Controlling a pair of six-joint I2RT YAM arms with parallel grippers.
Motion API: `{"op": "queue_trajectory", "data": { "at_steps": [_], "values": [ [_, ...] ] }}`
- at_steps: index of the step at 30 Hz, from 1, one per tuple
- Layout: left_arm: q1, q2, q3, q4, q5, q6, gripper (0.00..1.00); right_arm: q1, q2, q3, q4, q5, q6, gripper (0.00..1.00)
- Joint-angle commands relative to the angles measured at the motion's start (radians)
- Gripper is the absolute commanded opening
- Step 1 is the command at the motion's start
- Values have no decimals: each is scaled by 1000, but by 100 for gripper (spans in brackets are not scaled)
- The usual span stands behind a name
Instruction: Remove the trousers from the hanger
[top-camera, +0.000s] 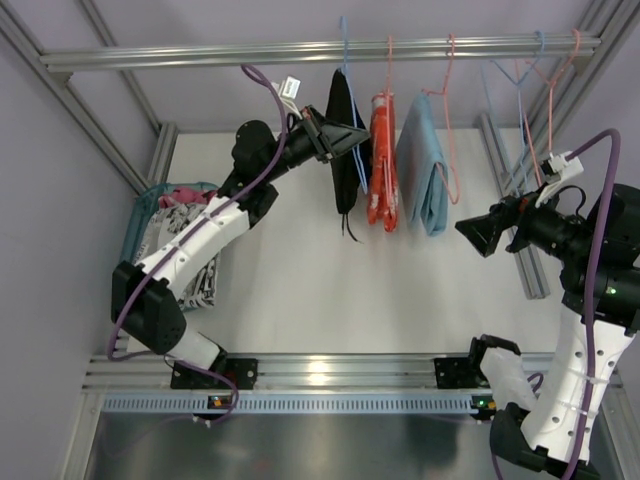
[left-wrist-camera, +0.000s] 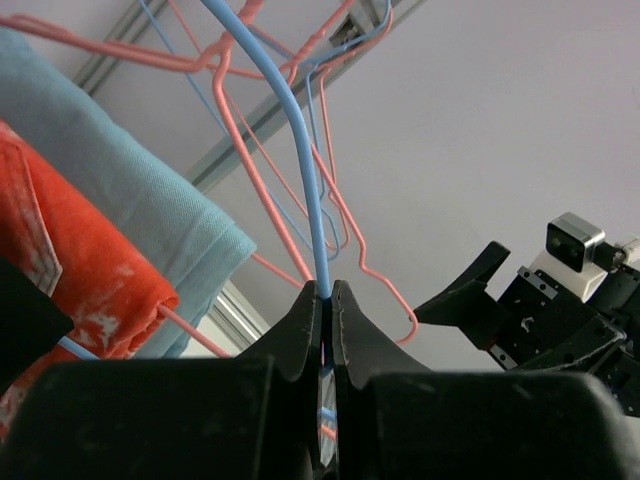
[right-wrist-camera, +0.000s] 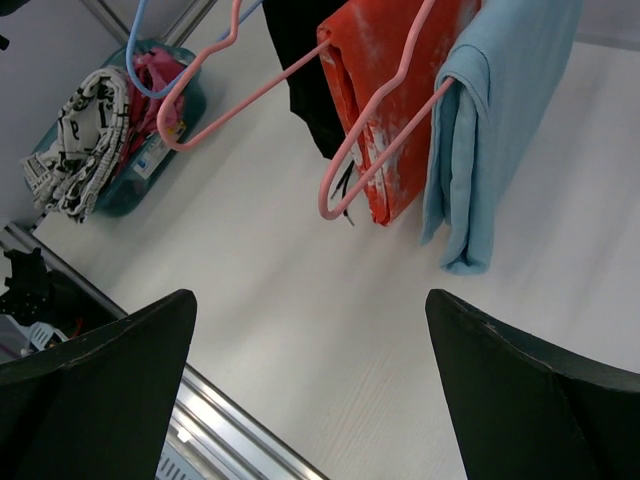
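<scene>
Three folded garments hang from wire hangers on the top rail (top-camera: 200, 55): the black trousers (top-camera: 345, 150), the orange-red trousers with white blotches (top-camera: 384, 160) and a light blue cloth (top-camera: 425, 165). My left gripper (top-camera: 355, 137) is up beside the black trousers, shut on the thin blue hanger wire (left-wrist-camera: 310, 200), which runs up out of the closed tips (left-wrist-camera: 329, 290). The orange-red trousers (left-wrist-camera: 70, 260) hang just right of it. My right gripper (top-camera: 478, 232) stands wide open to the right of the garments, holding nothing. It looks towards the black trousers (right-wrist-camera: 305, 60) and the orange-red trousers (right-wrist-camera: 400, 90).
A teal basket (top-camera: 150, 205) with patterned and pink clothes sits at the table's left side. Several bare pink and blue hangers (top-camera: 530, 80) hang at the right end of the rail. Upright frame posts stand at both back corners.
</scene>
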Motion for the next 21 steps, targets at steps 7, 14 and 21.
{"op": "queue_trajectory", "data": {
  "at_steps": [7,14,21],
  "values": [
    [6,-156,15,235,-32,102,0,-8,1,42,83,-41,49,100],
    [1,-278,-181,233,-65,87,0,-5,39,36,188,17,181,100],
    [-10,-409,-315,231,-29,153,0,138,108,54,352,95,290,99]
  ]
}}
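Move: The left gripper already pinches the near side wire of the blue hanger. The black trousers folded over its bar lie about 6 cm ahead, 1 cm left and 12 cm below this hand, the red trousers some 6 cm right of the black ones and level with them. The rail is roughly 12 cm straight ahead and 12 cm above. From the open, empty right gripper, the black trousers lie about 20 cm ahead, 23 cm left and 4 cm below. Keep the left fingers shut on the hanger wire and raise it about 2.5 cm more to carry the hook over the rail, then draw it back some 6 cm and left 4 to 5 cm, sinking again, away from the rail and the red trousers. Late in that pull, bring the wide-open right gripper forward and up about 3 cm each, touching nothing. ##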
